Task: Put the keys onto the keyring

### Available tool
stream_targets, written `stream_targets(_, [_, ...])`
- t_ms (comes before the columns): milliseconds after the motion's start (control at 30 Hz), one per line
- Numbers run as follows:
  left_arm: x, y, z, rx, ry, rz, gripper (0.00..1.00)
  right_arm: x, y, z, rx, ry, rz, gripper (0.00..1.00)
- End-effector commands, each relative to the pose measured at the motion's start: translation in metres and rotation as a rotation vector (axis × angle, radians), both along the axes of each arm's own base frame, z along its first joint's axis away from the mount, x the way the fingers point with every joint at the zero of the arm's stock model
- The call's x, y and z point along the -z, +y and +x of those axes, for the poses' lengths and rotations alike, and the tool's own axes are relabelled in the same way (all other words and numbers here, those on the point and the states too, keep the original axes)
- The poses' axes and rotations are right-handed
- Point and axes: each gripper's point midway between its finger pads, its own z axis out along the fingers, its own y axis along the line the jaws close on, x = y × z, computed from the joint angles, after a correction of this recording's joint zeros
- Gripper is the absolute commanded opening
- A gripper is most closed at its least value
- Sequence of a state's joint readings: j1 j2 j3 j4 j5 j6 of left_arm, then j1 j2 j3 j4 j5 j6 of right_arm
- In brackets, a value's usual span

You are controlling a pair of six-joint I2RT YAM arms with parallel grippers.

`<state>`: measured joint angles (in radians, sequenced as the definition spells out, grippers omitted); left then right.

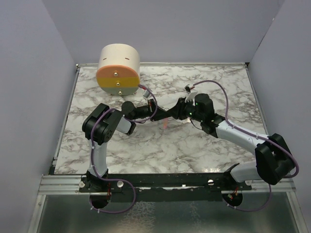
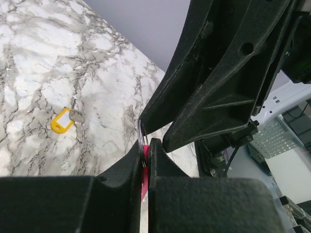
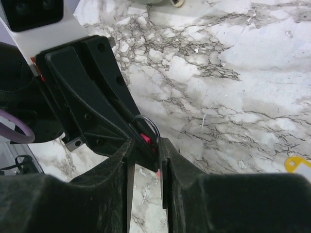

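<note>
The keyring, a pink strap [image 1: 166, 124] with a metal ring [image 3: 149, 123], hangs above the table's middle. My left gripper [image 2: 147, 143] is shut on the strap [image 2: 144, 167], and the ring [image 2: 142, 134] sticks out past its fingertips. My right gripper [image 3: 146, 145] faces it, its jaws closed in around the ring and the left gripper's tip; the ring touches its right finger. In the top view the left gripper [image 1: 156, 115] and the right gripper [image 1: 171, 114] meet tip to tip. The keys [image 2: 63, 120], a yellow tag with a small key, lie flat on the marble [image 1: 188, 88], apart from both grippers.
A large cream-and-orange cylinder [image 1: 118, 70] stands at the back left of the marble table [image 1: 160, 150]. Grey walls close in the left, right and back edges. A purple cable [image 1: 221, 92] loops above the right arm.
</note>
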<state>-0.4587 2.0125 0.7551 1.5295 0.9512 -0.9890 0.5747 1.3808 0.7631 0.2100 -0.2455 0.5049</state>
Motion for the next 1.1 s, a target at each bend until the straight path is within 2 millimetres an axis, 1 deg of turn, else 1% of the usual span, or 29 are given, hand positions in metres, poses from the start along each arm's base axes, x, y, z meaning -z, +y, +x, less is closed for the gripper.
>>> stream_targets(0, [-0.055, -0.013, -0.053, 0.165, -0.287, -0.114, 0.00, -0.014, -0.014, 0.023, 0.139, -0.062, 0.008, 0.26])
stream_targets(133, [-0.054, -0.013, -0.053, 0.159, -0.283, -0.115, 0.00, -0.018, -0.018, 0.023, 0.162, -0.064, 0.015, 0.28])
stream_targets(300, [-0.059, -0.013, -0.054, 0.152, -0.294, -0.121, 0.00, -0.015, -0.022, 0.024, 0.182, -0.051, -0.004, 0.30])
stream_targets(500, [-0.065, -0.013, -0.052, 0.139, -0.295, -0.133, 0.00, -0.014, -0.023, 0.017, 0.162, -0.050, -0.013, 0.30])
stream_targets(667, [-0.065, -0.015, -0.046, 0.120, -0.274, -0.140, 0.00, -0.016, -0.028, 0.010, 0.163, -0.051, -0.015, 0.30])
stream_targets(767, [-0.062, -0.016, -0.043, 0.112, -0.258, -0.139, 0.00, -0.021, -0.037, 0.008, 0.203, -0.080, 0.000, 0.30])
stream_targets(900, [-0.055, -0.016, -0.039, 0.093, -0.233, -0.135, 0.00, -0.036, -0.045, 0.006, 0.229, -0.123, 0.012, 0.29])
stream_targets(967, [-0.053, -0.016, -0.037, 0.084, -0.226, -0.135, 0.00, -0.041, -0.045, 0.005, 0.220, -0.137, 0.012, 0.29])
stream_targets(1067, [-0.052, -0.017, -0.033, 0.075, -0.214, -0.137, 0.00, -0.042, -0.042, 0.002, 0.191, -0.141, 0.002, 0.29])
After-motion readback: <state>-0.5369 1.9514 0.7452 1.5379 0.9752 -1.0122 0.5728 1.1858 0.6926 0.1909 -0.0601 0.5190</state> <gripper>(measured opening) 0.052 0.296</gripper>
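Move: The right hand's slightly open fingertips are at the keyring's metal ring, about 1 cm ahead and 1 cm left of that hand point. The keys with the yellow tag lie on the table some 6 cm ahead, 9 cm right and 14 cm below. The left hand grips the keyring. From it, the ring is about 1 cm right, level fore and aft and 2 cm above, while the keys lie roughly 6 cm ahead, 8 cm right and 14 cm below. Back by about 4 cm, in two short tugs, goes the left hand, also rising and drifting right some 2 cm each, carrying the still-pinched keyring off the right fingertips. The right hand first edges forward and up, then backs slightly and draws off right and up, ending about 4 cm each way, turning some 10 degrees clockwise, its fingers staying slightly open and now clear of the ring. ##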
